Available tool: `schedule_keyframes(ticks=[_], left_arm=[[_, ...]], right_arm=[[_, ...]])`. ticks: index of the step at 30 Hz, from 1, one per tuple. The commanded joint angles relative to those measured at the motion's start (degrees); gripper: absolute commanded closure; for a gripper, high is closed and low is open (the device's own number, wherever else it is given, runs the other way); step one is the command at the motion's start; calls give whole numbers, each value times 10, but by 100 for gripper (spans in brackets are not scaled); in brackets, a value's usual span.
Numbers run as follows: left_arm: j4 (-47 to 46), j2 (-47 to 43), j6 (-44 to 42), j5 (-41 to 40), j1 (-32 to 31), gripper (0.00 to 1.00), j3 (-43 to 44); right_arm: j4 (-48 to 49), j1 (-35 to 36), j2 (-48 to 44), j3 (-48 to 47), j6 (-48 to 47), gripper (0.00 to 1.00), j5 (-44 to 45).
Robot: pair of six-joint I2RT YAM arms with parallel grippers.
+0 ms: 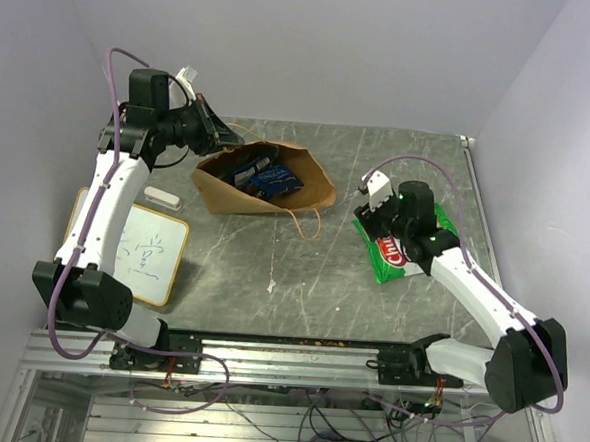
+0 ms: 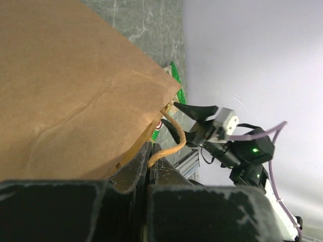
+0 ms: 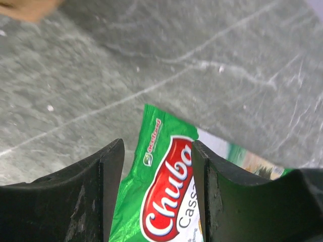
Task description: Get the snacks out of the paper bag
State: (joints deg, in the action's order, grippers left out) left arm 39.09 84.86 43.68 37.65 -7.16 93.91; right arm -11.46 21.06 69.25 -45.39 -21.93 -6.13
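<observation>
The brown paper bag [image 1: 238, 200] stands upright at the back of the table, its mouth facing up. Blue snacks [image 1: 274, 181] show inside it. My left gripper [image 1: 209, 131] is at the bag's back left rim, and in the left wrist view it [image 2: 150, 147] is shut on the bag's string handle [image 2: 169, 147] by the paper edge [image 2: 75, 91]. A green-white snack packet with a red logo [image 1: 405, 249] lies flat on the table to the right. My right gripper [image 3: 156, 146] hovers over it, open, with the packet [image 3: 164, 201] showing between its fingers.
A small whiteboard [image 1: 145, 250] with writing lies at the left, with a white eraser [image 1: 162, 197] just behind it. The bag's other string handle [image 1: 306, 225] loops out onto the grey table [image 1: 272, 270]. The walls close in on both sides.
</observation>
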Motion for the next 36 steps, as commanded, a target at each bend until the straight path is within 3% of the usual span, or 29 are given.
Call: schedule_keyframes(ticks=[1, 10, 15, 22, 27, 36], left_arm=[[-24, -38, 10, 20, 2, 93, -38], [-28, -80, 8, 23, -3, 93, -86], [-32, -78, 11, 26, -4, 93, -74], [-62, -79, 37, 34, -5, 93, -93], [-55, -74, 38, 30, -7, 93, -82], [-61, -55, 48, 31, -11, 93, -48]], right_arm=[[44, -1, -41, -20, -34, 44, -87], [153, 53, -24, -125, -107, 46, -295], [132, 134, 22, -174, -260, 49, -329], [6, 205, 119, -263, -458, 60, -310], [-34, 226, 177, -303, -519, 67, -291], [-12, 235, 282, -356, -532, 64, -212]])
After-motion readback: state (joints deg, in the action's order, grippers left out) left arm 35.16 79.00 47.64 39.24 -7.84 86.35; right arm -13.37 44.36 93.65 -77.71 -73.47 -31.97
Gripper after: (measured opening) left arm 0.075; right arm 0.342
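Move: The blue snacks in the paper bag lie about 24 cm to the right hand's left, 8 cm ahead and some 7 cm lower. The green Chuba packet lies about 10 cm to that hand's right, 8 cm back and 11 cm down. From the left hand, which holds the bag's handle, the blue snacks are some 5 cm ahead, 6 cm right and 26 cm below. Right hand arcs up and about 25 cm left to the bag's mouth, turning counter-clockwise; left, holding on, eases back. ##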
